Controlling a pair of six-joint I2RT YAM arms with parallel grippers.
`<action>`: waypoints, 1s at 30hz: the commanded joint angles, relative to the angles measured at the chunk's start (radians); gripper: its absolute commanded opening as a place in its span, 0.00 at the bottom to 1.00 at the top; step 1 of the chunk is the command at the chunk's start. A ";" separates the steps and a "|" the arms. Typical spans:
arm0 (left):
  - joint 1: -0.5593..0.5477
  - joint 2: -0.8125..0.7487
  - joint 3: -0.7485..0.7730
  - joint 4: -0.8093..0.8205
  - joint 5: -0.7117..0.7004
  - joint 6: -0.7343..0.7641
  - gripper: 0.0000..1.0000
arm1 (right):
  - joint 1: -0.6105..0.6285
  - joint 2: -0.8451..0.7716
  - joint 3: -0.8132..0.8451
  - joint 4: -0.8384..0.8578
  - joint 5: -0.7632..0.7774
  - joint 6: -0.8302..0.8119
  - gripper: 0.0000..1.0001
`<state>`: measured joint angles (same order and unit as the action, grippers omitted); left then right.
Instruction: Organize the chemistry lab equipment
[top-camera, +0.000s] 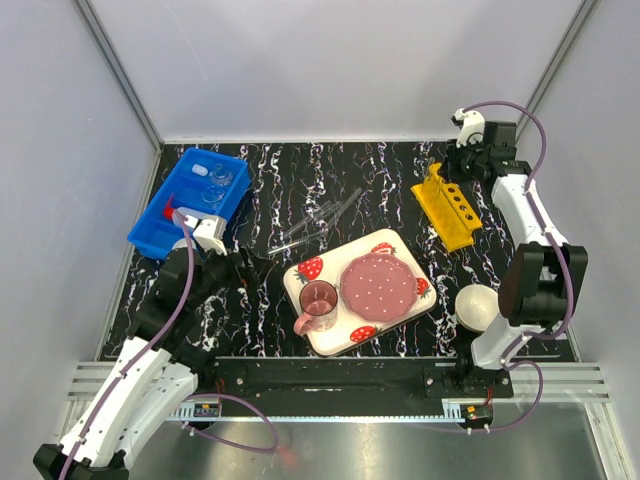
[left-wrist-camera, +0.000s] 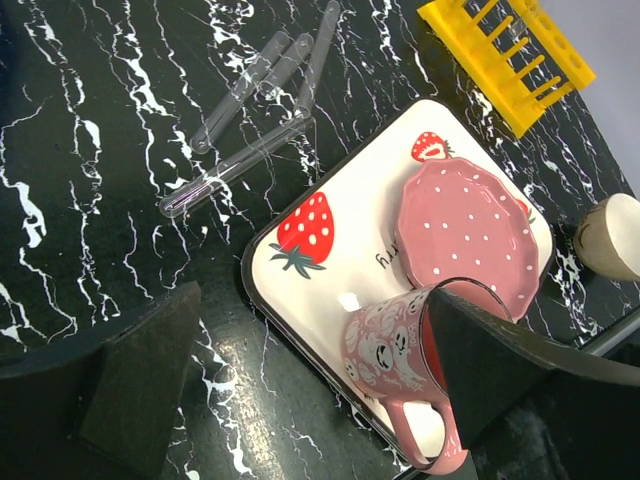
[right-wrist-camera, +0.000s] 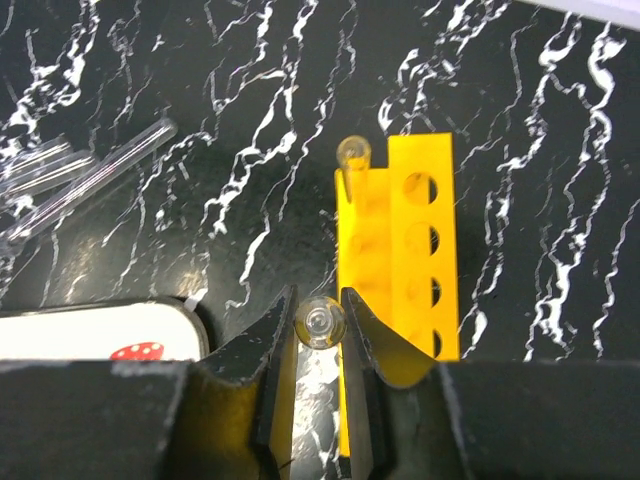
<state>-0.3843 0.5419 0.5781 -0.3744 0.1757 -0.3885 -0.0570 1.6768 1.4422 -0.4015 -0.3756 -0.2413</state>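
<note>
Several thin clear tubes lie loose on the black marble table, left of the yellow holed rack. My right gripper hangs over the rack's far end, shut on one thin tube seen end-on beside the rack. Another tube stands in the rack. Small glassware and a white dome sit in the blue bin. A red spout shows by my left wrist. My left gripper is open and holds nothing, just left of the tray.
The strawberry-print tray carries a pink dotted plate and a pink cup; the cup sits behind my left gripper's right finger. A white bowl stands by the right arm's base.
</note>
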 joint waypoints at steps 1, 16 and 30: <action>0.004 -0.011 0.003 0.000 -0.056 -0.007 0.99 | -0.004 0.037 0.098 0.086 0.053 -0.032 0.27; 0.004 -0.005 -0.003 -0.006 -0.068 -0.010 0.99 | -0.006 0.162 0.218 0.075 0.055 -0.026 0.27; 0.005 -0.003 -0.003 -0.009 -0.071 -0.010 0.99 | -0.004 0.196 0.234 0.056 0.035 -0.007 0.27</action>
<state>-0.3843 0.5385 0.5781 -0.4049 0.1226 -0.3931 -0.0589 1.8797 1.6436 -0.3576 -0.3313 -0.2577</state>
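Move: The right hand holds a test tube. The yellow rack's far end, where it is headed, is about 6 cm ahead, 1 cm right and 9 cm below; the rack's middle is roughly 2 cm ahead, 4 cm right and 11 cm down. A standing tube in the rack's far left corner is some 9 cm ahead, 2 cm left; the loose tubes lie about 31 cm left, 3 cm back. From the idle, open left hand the far end is some 32 cm ahead, 52 cm right. Forward by about 6 cm, edging roughly 1 cm to its right, the right hand carries the held test tube over the yellow rack towards its far end, beside the tube already standing there. It lifts some 1.5 cm on the way, dips about 2 cm again, then stops. The wrist barely turns and the fingers keep their pinch on the tube. ##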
